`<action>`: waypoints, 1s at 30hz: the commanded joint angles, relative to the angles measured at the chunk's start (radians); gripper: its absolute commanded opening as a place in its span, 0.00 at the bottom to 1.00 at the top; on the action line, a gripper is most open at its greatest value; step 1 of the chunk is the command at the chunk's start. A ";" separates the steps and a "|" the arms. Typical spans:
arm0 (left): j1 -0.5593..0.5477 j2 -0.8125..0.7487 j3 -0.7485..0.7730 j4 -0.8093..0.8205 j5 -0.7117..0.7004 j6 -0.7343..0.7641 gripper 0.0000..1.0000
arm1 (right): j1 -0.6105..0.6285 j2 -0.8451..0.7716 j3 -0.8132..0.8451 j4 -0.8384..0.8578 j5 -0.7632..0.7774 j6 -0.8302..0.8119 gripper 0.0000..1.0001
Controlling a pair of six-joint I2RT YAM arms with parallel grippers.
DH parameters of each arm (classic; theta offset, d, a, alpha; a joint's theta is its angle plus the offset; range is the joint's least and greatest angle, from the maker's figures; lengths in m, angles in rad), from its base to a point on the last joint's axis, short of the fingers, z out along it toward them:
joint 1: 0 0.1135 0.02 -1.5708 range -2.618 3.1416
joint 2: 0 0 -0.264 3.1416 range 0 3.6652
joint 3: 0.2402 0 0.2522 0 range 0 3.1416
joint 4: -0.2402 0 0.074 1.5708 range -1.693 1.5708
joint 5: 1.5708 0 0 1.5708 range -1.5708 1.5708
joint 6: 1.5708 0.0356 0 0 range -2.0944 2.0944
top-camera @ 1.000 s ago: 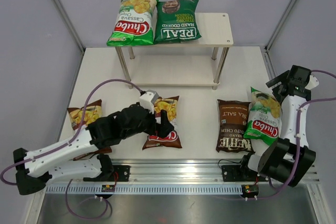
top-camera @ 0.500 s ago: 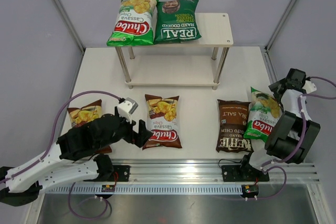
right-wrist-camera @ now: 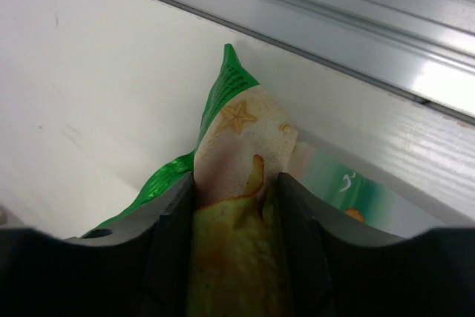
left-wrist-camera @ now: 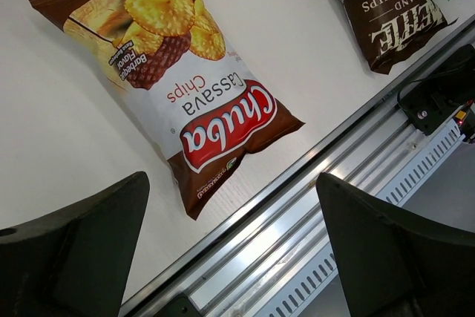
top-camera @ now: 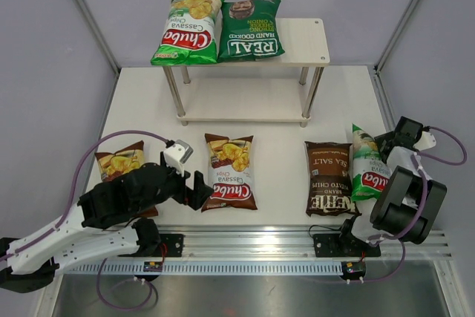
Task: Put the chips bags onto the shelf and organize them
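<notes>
The shelf [top-camera: 308, 42] stands at the back with a light-green Chuba bag [top-camera: 187, 29] and the dark-green REAL bag [top-camera: 251, 29] on its top board. A brown Chuba bag [top-camera: 230, 172] lies flat at centre and shows in the left wrist view [left-wrist-camera: 185, 87]. My left gripper [top-camera: 199, 189] [left-wrist-camera: 230, 183] is open and empty, just left of that bag's near end. Another brown Chuba bag [top-camera: 119, 161] is partly hidden under the left arm. The Kettle bag [top-camera: 329, 177] lies at right. My right gripper [top-camera: 390, 145] [right-wrist-camera: 236, 183] is shut on the second light-green Chuba bag [top-camera: 369, 167] [right-wrist-camera: 241, 128], pinching its far end.
The shelf's lower board [top-camera: 245, 102] holds nothing. A metal rail [top-camera: 252, 246] [left-wrist-camera: 312, 213] runs along the table's near edge. A metal frame edge [right-wrist-camera: 334, 27] lies close behind the gripped bag. Grey walls close in both sides.
My left arm pulled back to the left off the centre brown bag, then held still. My right gripper dropped onto the light-green bag's far end and shut, bunching the bag narrower.
</notes>
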 commanded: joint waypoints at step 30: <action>-0.003 0.085 -0.223 0.739 0.018 -0.015 0.99 | 0.000 -0.501 0.168 -0.277 -0.388 0.031 0.00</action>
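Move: The right fingers, part shut, already straddle the far right edge of the green Chuba bag, whose middle lies about 9 cm back and 4 cm left of them. From there the brown salt-chips bag is some 17 cm left and 11 cm back, and the shelf's middle roughly 44 cm left and 16 cm ahead. From the left hand, the green bag is about 50 cm right and 13 cm ahead, well below; the brown Chuba bag is 8 cm right and 10 cm ahead. Pinching the green Chuba bag by its far right corner, the right fingers finish closing and raise it, slowly then faster, about 15 cm up and 6 cm left, the fingers tipping up some 20 degrees. The open left hand slides about 6 cm right and 3 cm forward, staying level in height, towards the green and brown Chuba bags, its fingertips swinging up. ##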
